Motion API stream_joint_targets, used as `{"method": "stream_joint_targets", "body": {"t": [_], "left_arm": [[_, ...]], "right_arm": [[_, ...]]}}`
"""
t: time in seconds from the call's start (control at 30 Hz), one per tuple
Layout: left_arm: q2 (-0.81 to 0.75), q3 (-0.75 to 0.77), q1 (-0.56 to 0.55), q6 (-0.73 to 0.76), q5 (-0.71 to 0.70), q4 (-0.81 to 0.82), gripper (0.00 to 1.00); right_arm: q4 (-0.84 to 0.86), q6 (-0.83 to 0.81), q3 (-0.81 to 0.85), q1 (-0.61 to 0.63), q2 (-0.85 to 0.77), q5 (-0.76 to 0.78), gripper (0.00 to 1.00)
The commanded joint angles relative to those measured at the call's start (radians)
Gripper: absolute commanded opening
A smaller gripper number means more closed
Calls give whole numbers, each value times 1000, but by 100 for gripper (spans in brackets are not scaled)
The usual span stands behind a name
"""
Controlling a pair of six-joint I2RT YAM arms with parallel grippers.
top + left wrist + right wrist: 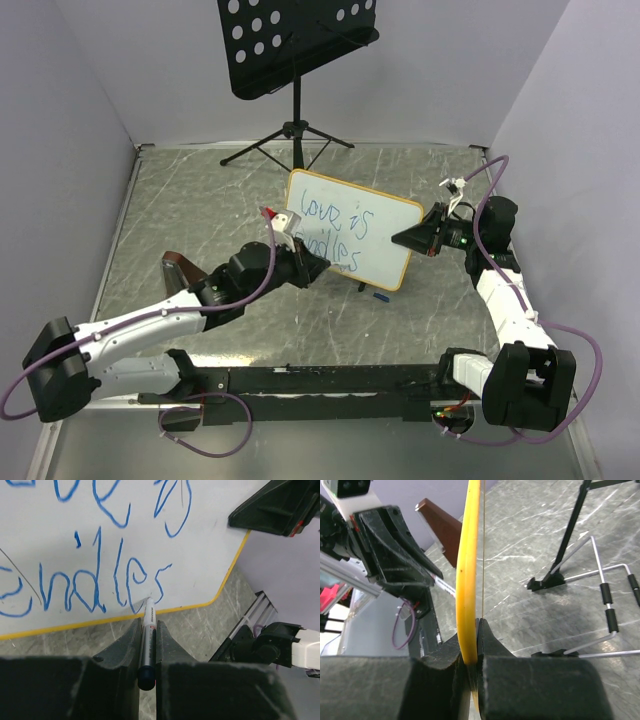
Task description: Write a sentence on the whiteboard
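The whiteboard [378, 232] stands tilted mid-table with a yellowish frame. Blue handwriting, the sentence [335, 222], fills two lines on it. In the left wrist view the lower line [95, 582] ends in "s". My left gripper [148, 626] is shut on a silver marker [147, 642], whose tip touches the whiteboard [215, 540] just below that last letter. My right gripper [472, 626] is shut on the whiteboard's edge [469, 565] at its right side. From above, the left gripper [318, 266] sits at the board's lower left and the right gripper [402, 238] at its right edge.
A black perforated music stand [295, 45] on a tripod stands behind the board. A small blue cap [379, 296] lies on the table in front of it. A brown wedge [178, 268] sits by the left arm. A wire easel [607, 605] lies behind the board.
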Motion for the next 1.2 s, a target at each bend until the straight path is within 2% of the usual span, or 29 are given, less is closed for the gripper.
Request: {"method": "stream_joint_targets", "body": {"t": [0.0,0.2,0.67,1.17], "left_arm": [[-75,22,7,12,34,38,1],[-106,24,14,-5,82,74,1],[-2,61,16,-21,246,242,1],[29,65,16,4,220,249,1]], "right_arm": [[61,14,22,4,-24,-85,0],[61,17,22,4,-24,-83,0],[58,11,24,4,-20,-86,0],[56,12,24,4,-20,-84,0]]}}
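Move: The left hand holds the marker with its tip on the whiteboard, at the end of the last "s", about 4 cm ahead, 5 cm right and 1 cm below. The whiteboard's middle is some 6 cm ahead, 5 cm right and 4 cm up. Its lower right corner lies 2 cm back, 14 cm right, 4 cm down; the right gripper about 3 cm ahead, 15 cm right, 5 cm up. From the right hand, the board's middle is roughly 3 cm ahead, 10 cm left, 1 cm below. Marker contact with the board ends: still gripping the marker, the left hand lifts the tip off the "s", first rising about 4 cm and easing slightly back, then shifting some 3 cm right with a little more back and up. It turns about 12 degrees clockwise and rolls its left side down, ending with the tip off the blank area right of the "s". The right gripper keeps its hold on the board's right edge. ##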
